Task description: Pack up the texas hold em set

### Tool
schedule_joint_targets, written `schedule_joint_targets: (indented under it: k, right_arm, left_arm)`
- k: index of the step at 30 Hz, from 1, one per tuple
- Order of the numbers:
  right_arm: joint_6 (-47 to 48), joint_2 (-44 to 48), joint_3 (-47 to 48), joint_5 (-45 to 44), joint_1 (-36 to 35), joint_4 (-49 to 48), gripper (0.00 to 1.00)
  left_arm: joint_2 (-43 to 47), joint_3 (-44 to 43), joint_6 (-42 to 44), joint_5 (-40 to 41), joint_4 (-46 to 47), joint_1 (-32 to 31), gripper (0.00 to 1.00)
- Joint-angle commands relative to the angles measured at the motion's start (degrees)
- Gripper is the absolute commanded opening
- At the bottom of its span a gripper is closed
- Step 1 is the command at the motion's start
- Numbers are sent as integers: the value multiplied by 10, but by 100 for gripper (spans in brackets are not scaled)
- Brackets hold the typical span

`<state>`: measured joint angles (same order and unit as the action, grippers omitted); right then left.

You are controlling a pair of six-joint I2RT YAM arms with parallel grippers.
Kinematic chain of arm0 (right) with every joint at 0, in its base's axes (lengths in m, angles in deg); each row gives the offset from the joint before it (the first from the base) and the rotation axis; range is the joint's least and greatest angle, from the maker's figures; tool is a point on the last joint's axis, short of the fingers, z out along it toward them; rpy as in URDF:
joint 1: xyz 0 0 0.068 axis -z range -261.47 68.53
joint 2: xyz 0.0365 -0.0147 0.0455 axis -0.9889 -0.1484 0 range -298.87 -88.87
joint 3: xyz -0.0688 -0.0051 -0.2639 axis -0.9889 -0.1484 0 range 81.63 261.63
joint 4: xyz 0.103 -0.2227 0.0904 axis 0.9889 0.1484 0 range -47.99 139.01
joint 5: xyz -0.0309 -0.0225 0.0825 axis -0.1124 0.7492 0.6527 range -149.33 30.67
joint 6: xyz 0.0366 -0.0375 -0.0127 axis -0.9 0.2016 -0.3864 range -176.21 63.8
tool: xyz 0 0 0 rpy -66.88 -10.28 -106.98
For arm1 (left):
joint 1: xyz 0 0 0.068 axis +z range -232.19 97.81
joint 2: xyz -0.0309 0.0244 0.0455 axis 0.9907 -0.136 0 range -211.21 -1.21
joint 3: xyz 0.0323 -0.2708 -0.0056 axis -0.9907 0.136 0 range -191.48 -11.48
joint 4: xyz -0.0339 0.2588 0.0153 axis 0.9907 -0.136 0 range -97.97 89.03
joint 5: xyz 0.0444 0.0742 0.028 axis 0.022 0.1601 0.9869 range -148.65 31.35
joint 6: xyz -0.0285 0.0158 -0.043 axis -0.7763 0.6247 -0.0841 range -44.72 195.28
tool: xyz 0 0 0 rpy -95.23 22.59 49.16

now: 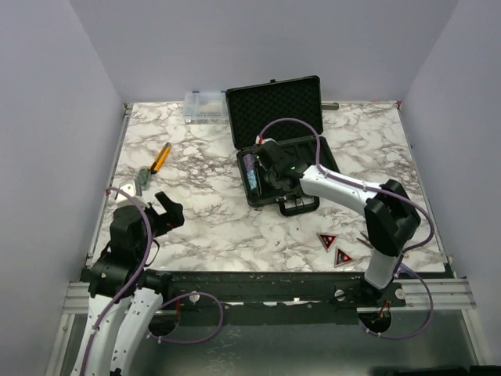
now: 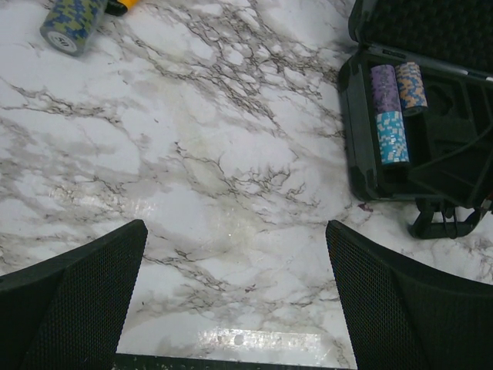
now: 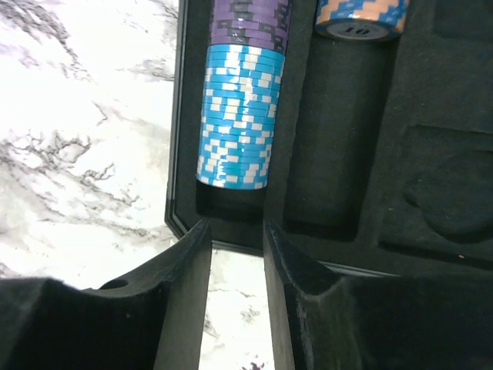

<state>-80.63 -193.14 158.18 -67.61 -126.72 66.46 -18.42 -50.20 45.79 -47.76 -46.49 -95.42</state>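
The black briefcase (image 1: 291, 182) lies open at the table's centre back with its foam-lined lid (image 1: 274, 103) raised. In its leftmost slot a light blue chip stack (image 3: 235, 116) and a purple stack (image 3: 248, 19) lie end to end, and an orange-and-blue stack (image 3: 358, 15) sits in the slot beside them. My right gripper (image 3: 235, 231) hovers at the near end of that slot, open a little, nothing between its fingers. A dark blue-and-yellow chip stack (image 2: 71, 23) lies on the marble far left. Two red-black triangles (image 1: 327, 240) rest near the right arm. My left gripper (image 2: 233, 231) is wide open over bare marble.
A small clear organiser box (image 1: 205, 106) stands at the back, left of the lid. An orange-handled tool (image 1: 161, 157) lies on the left side of the table. White walls close in the table on three sides.
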Motion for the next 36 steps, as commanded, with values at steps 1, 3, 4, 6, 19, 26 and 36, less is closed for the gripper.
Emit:
schedule_joint_targets:
  k: [1, 3, 4, 6, 19, 26, 36]
  right_arm:
    - [6, 47, 27, -14, 5, 46, 40]
    - [2, 61, 37, -23, 5, 62, 44]
    - [0, 69, 40, -26, 5, 69, 47]
    - [-6, 84, 41, -35, 4, 81, 51]
    - [-50, 116, 47, -11, 4, 175, 65]
    - [-47, 116, 58, -10, 4, 213, 68]
    - [-52, 117, 68, 23, 5, 267, 69]
  left_arm:
    - [-90, -67, 36, -35, 1, -1, 99]
    - [-148, -105, 41, -2, -22, 0, 98]
    - [-175, -122, 46, 13, -32, 0, 98]
    - [-244, -159, 51, 46, -50, 2, 98]
    - [-574, -277, 66, 13, 8, 153, 98]
    - [-707, -359, 173, -30, 30, 216, 98]
    - [-836, -422, 321, -45, 55, 224, 93]
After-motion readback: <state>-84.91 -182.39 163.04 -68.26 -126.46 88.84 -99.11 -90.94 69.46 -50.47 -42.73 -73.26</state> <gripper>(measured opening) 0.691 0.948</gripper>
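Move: The green-and-yellow chip stack lies about 23 cm ahead of the left hand, 13 cm to its left and 16 cm below. The yellow knife starts just beyond that stack, its middle some 31 cm ahead of the left hand and 8 cm left. From the right hand, the green-and-yellow stack is roughly 37 cm left, 7 cm ahead and 5 cm lower; the blue chip stack in the case is about 4 cm ahead, 2 cm left and 4 cm below. Forward and to the left, after a slight initial rise, the left hand sweeps about 20 cm out and 11 cm sideways towards the green-and-yellow stack, then sinks, tipping its wide-open fingers some 40 degrees further down. Meanwhile the right hand, already rising, lifts clear of the blue stack, then draws back and right past the case's near edge, opening its fingers. ##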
